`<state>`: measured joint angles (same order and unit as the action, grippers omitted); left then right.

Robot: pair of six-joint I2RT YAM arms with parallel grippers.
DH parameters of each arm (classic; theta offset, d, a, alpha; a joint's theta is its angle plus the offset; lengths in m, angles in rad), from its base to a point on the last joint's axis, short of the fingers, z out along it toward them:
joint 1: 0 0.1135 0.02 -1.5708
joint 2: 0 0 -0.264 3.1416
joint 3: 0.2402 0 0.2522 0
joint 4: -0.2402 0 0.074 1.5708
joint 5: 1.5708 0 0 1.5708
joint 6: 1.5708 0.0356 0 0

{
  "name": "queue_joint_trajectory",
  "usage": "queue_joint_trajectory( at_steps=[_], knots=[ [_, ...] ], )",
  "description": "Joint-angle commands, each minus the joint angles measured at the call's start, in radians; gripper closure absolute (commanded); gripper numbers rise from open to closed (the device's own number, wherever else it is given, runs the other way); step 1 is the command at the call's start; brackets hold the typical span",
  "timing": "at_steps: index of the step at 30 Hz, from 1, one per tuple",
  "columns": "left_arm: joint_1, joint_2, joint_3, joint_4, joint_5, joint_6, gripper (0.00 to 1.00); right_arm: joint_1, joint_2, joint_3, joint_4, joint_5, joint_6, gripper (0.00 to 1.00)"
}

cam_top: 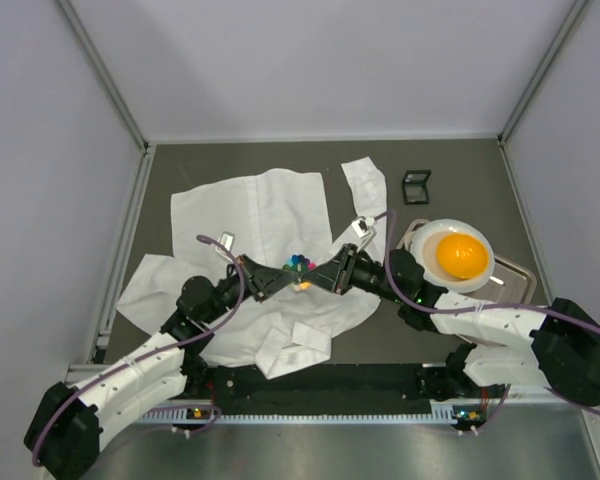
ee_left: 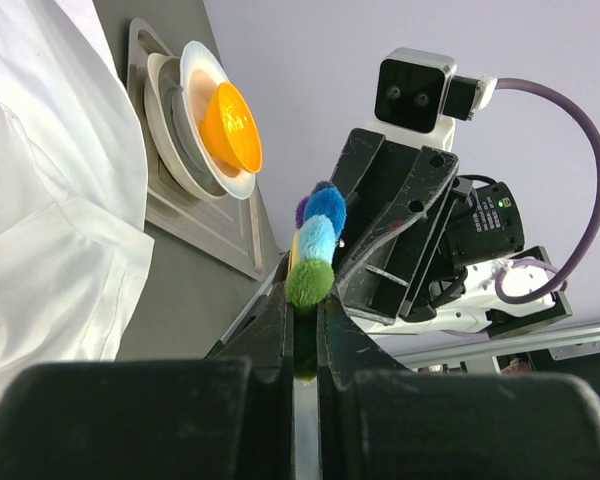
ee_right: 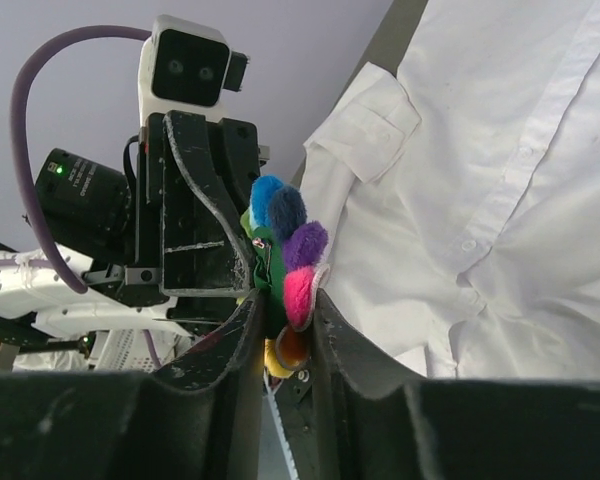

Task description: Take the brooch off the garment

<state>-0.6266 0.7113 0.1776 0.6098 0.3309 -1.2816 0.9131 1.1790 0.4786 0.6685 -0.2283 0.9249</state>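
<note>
The brooch (cam_top: pixel 299 265), a small round flower of many-coloured fuzzy petals, is held between both grippers above the white shirt (cam_top: pixel 255 215), which lies spread on the table. My left gripper (cam_top: pixel 286 279) is shut on its green petal edge (ee_left: pixel 309 283). My right gripper (cam_top: pixel 319 274) is shut on its pink and orange side (ee_right: pixel 298 285). In both wrist views the brooch stands in the air with no cloth between the jaws; the shirt (ee_right: pixel 480 200) lies behind and below it. The right gripper (ee_left: pixel 385 235) faces the left one closely.
An orange bowl (cam_top: pixel 460 255) sits on white plates on a grey tray (cam_top: pixel 515 272) at the right; it also shows in the left wrist view (ee_left: pixel 230 128). A small black frame (cam_top: pixel 416 186) lies at the back right. Enclosure walls stand on three sides.
</note>
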Motion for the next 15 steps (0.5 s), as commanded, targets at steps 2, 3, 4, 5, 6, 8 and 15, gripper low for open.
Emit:
queue_joint_trajectory(
  at_steps=[2,3,4,5,6,8,15],
  knots=[
    [-0.004,-0.003,-0.007,0.088,0.028,0.002,1.00,0.004,0.025,0.049,0.088,-0.031,0.012,0.89],
    [-0.002,-0.003,-0.009,0.093,0.031,0.002,1.00,0.006,0.027,0.049,0.086,-0.034,0.012,0.99],
    [-0.002,-0.001,-0.010,0.094,0.039,0.002,1.00,0.004,0.028,0.048,0.083,-0.036,0.012,1.00],
    [-0.002,-0.004,-0.010,0.094,0.043,0.004,1.00,0.001,0.027,0.046,0.085,-0.037,0.012,1.00],
    [-0.002,-0.007,-0.010,0.094,0.045,0.005,1.00,-0.003,0.028,0.038,0.091,-0.040,0.014,1.00],
    [-0.004,-0.012,-0.012,0.090,0.048,0.011,1.00,-0.008,0.025,0.029,0.108,-0.049,0.012,1.00],
    [-0.002,-0.033,0.008,0.015,0.054,0.053,0.90,-0.011,0.015,0.029,0.123,-0.080,0.015,1.00]
  ],
)
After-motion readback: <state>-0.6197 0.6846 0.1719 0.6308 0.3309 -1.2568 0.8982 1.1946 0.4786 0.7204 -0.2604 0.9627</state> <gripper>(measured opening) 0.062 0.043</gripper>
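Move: The brooch, already clear of the garment, stands on edge in the left hand's fingers, its middle about 2 cm right and 1 cm ahead of the left hand. From the right hand it is about 2 cm left and 1 cm ahead, roughly level. The garment's folded cuff lies some 12 cm back from the left hand and 15 cm below, straight behind; the orange bowl sits some 31 cm right of the right hand, 6 cm farther out, 10 cm lower. Barely shifting, the right hand shuts its partly open fingers around the brooch's right edge, pinching it at the pink petal opposite the left hand, which keeps its pinch on the green side. With the fingers shut, both hands ease upward together by about 1 cm, each tilting its fingertips very slightly up, the gap between them hardly changing. ##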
